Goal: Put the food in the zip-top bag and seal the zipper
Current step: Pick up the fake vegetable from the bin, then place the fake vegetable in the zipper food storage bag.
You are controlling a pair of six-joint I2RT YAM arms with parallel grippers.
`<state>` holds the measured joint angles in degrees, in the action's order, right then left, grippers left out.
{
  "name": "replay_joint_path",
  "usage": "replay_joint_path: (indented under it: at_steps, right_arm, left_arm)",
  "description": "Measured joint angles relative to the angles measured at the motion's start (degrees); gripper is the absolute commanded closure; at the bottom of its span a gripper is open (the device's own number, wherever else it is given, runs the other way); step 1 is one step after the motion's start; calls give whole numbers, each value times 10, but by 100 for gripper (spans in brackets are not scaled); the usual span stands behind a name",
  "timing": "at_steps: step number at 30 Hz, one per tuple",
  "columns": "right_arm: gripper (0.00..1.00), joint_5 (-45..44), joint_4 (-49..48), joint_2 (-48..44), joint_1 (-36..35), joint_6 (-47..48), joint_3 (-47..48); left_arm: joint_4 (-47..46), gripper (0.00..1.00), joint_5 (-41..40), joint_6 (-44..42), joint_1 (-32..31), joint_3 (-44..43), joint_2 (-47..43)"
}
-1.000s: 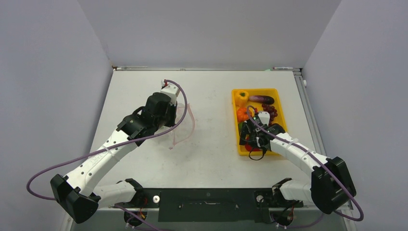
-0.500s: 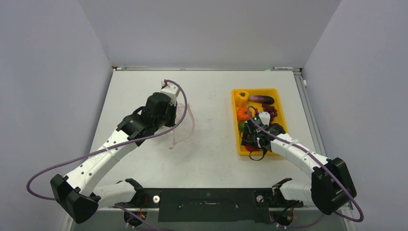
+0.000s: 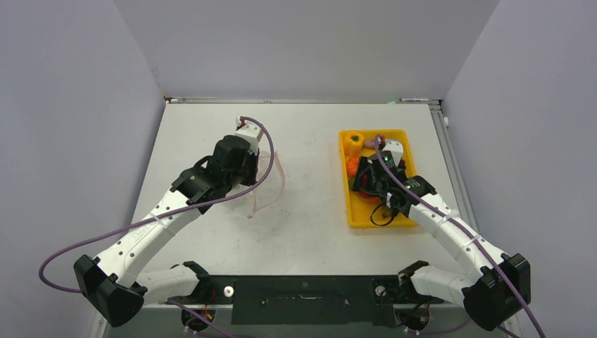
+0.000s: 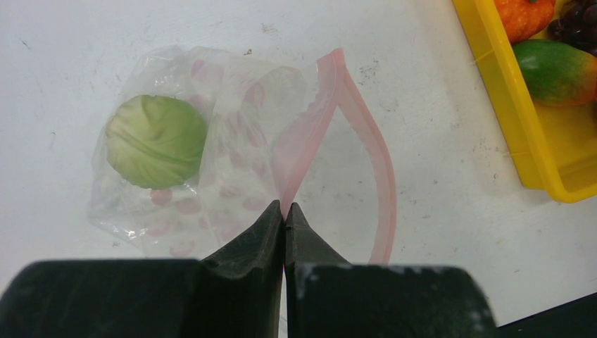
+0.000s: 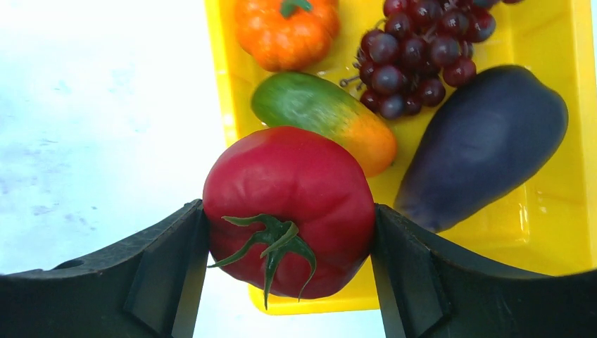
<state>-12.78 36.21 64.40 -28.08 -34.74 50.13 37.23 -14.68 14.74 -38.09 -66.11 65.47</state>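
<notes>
The zip-top bag (image 4: 211,169) lies on the white table with a green cabbage (image 4: 156,141) inside. Its mouth gapes, the pink zipper (image 4: 384,176) curving open. My left gripper (image 4: 285,210) is shut on the near edge of the zipper strip; in the top view it (image 3: 258,166) sits at the bag (image 3: 273,184). My right gripper (image 5: 288,232) is shut on a red tomato (image 5: 288,204), held above the yellow tray's (image 5: 556,232) edge. Below it lie the eggplant (image 5: 486,141), grape bunch (image 5: 422,49), an orange pumpkin (image 5: 285,28) and a green-orange piece (image 5: 324,116).
The yellow tray (image 3: 380,220) stands right of centre, with the bell pepper (image 3: 353,142) at its far left corner. My right arm (image 3: 450,225) reaches over the tray's near end. A purple cable loops along my left arm (image 3: 155,225). Walls enclose the table on three sides.
My right gripper closed on the red tomato, lifted it off the tray's near end and moved toward the tray's far end. The left arm and bag stayed still.
</notes>
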Motion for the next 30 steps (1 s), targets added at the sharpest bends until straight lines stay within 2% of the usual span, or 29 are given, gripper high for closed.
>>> replay_joint_path:
  at_steps: [9,17,30]
  right_arm:
    - [73,85,-32,-17,-10,9,34]
    - [73,155,-101,-15,-88,9,54]
    - [71,190,-222,74,-177,9,118]
  left_arm:
    - [0,100,0,0,0,2,0]
    - [0,100,0,0,0,2,0]
    - [0,100,0,0,0,2,0]
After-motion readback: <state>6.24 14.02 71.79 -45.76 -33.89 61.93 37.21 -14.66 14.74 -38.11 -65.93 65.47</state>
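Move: The right hand, with the tomato already gripped, has the open bag mouth about 26 cm to its left, 1 cm back and roughly 3 cm higher. Below it in the bin lie the mango, some 5 cm ahead and in line sideways, and the pumpkin, 10 cm ahead and 2 cm left, both about 10 cm down. The bag mouth hangs around 4 cm right, 2 cm back and 8 cm below the left hand's pinch. The right arm keeps its grip on the tomato and carries it left out over the bin's side towards the bag mouth, about 19 cm across while climbing some 12 cm, with the rise levelling off at the end. On the way the hand swings about 35 degrees counter-clockwise, its left side rising and the fingers tipping up somewhat, while the shut left fingers stay still and go on pinching the bag's zipper edge. ##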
